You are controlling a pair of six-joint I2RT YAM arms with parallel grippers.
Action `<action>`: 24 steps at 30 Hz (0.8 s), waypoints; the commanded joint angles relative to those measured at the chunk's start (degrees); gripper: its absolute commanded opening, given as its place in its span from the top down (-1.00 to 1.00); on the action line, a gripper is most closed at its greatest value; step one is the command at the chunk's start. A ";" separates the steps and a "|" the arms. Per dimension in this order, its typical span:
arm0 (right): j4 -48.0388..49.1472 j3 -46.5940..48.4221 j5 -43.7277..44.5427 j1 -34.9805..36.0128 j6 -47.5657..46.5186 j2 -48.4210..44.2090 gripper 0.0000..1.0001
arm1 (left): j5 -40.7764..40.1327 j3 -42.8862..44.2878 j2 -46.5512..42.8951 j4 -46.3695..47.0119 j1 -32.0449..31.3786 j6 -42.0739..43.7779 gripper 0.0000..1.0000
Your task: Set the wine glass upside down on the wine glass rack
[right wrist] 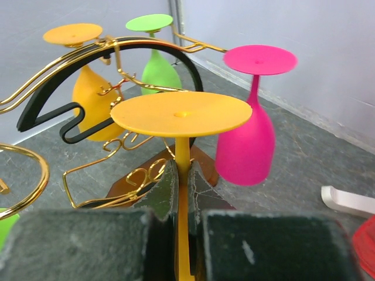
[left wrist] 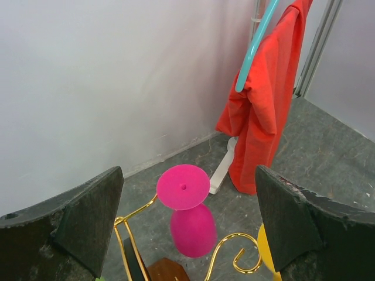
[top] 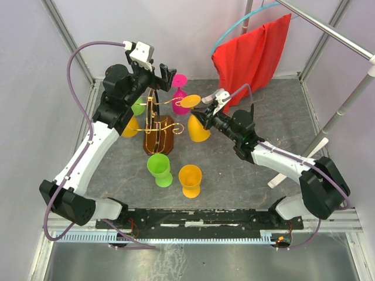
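Note:
My right gripper is shut on the stem of a yellow wine glass, held upside down with its foot on top, just right of the wine glass rack. In the right wrist view both fingertips press the stem, with the rack's brown base and gold wire arms right behind. A pink glass, a green glass and an orange glass hang upside down on the rack. My left gripper stands open above the rack's back, empty, with the pink glass below it.
A green glass and an orange glass stand on the grey table in front of the rack. A red cloth hangs on a teal hanger at the back right. A white pipe frame slants along the right side.

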 commanded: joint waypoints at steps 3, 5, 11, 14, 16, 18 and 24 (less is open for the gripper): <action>13.85 0.01 -2.24 2.85 -4.25 3.99 0.99 | 0.87 -0.22 -2.26 0.99 0.94 -2.14 -0.98; 15.84 0.15 -2.62 3.31 -4.41 5.43 0.99 | 0.89 -0.39 -2.26 0.90 1.18 -2.05 -0.98; 21.53 1.66 -2.39 4.31 -4.40 10.08 0.99 | 0.90 -0.19 -2.26 0.61 1.66 -1.68 -0.98; 23.48 2.90 -2.13 4.62 -4.43 12.50 0.99 | 0.76 -0.06 -2.26 0.31 1.84 -1.20 -0.98; 24.50 3.65 -1.92 4.82 -4.40 13.96 0.99 | 0.74 0.03 -2.20 0.17 2.00 -1.00 -0.98; 25.69 4.36 -1.26 4.89 -4.33 15.29 0.99 | 0.76 0.07 -2.10 0.00 2.10 -0.75 -0.98; 27.89 6.21 0.90 5.24 -3.85 17.95 0.99 | 0.73 0.21 -1.83 -0.10 2.28 -0.44 -0.98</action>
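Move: From the right hand, which already grips the upside-down orange wine glass by its stem, the rack's empty middle-right hook lies about 7 cm left, 4 cm ahead and 2 cm up. The pink glass hangs some 10 cm ahead and 5 cm left, around 1 cm higher; the empty front-right hook is about 7 cm left, 5 cm back and 2 cm lower. For the left hand, the middle-right hook is roughly 13 cm below, 2 cm back and 3 cm right. Carrying the orange glass foot-up, the right hand travels about 6 cm left to the rack's empty middle-right hook while sinking some 2.5 cm, with a slight late push forward. Its fingertips tilt up by roughly 8 degrees and turn a little counter-clockwise; the fingers keep their pinch on the stem just under the foot. ##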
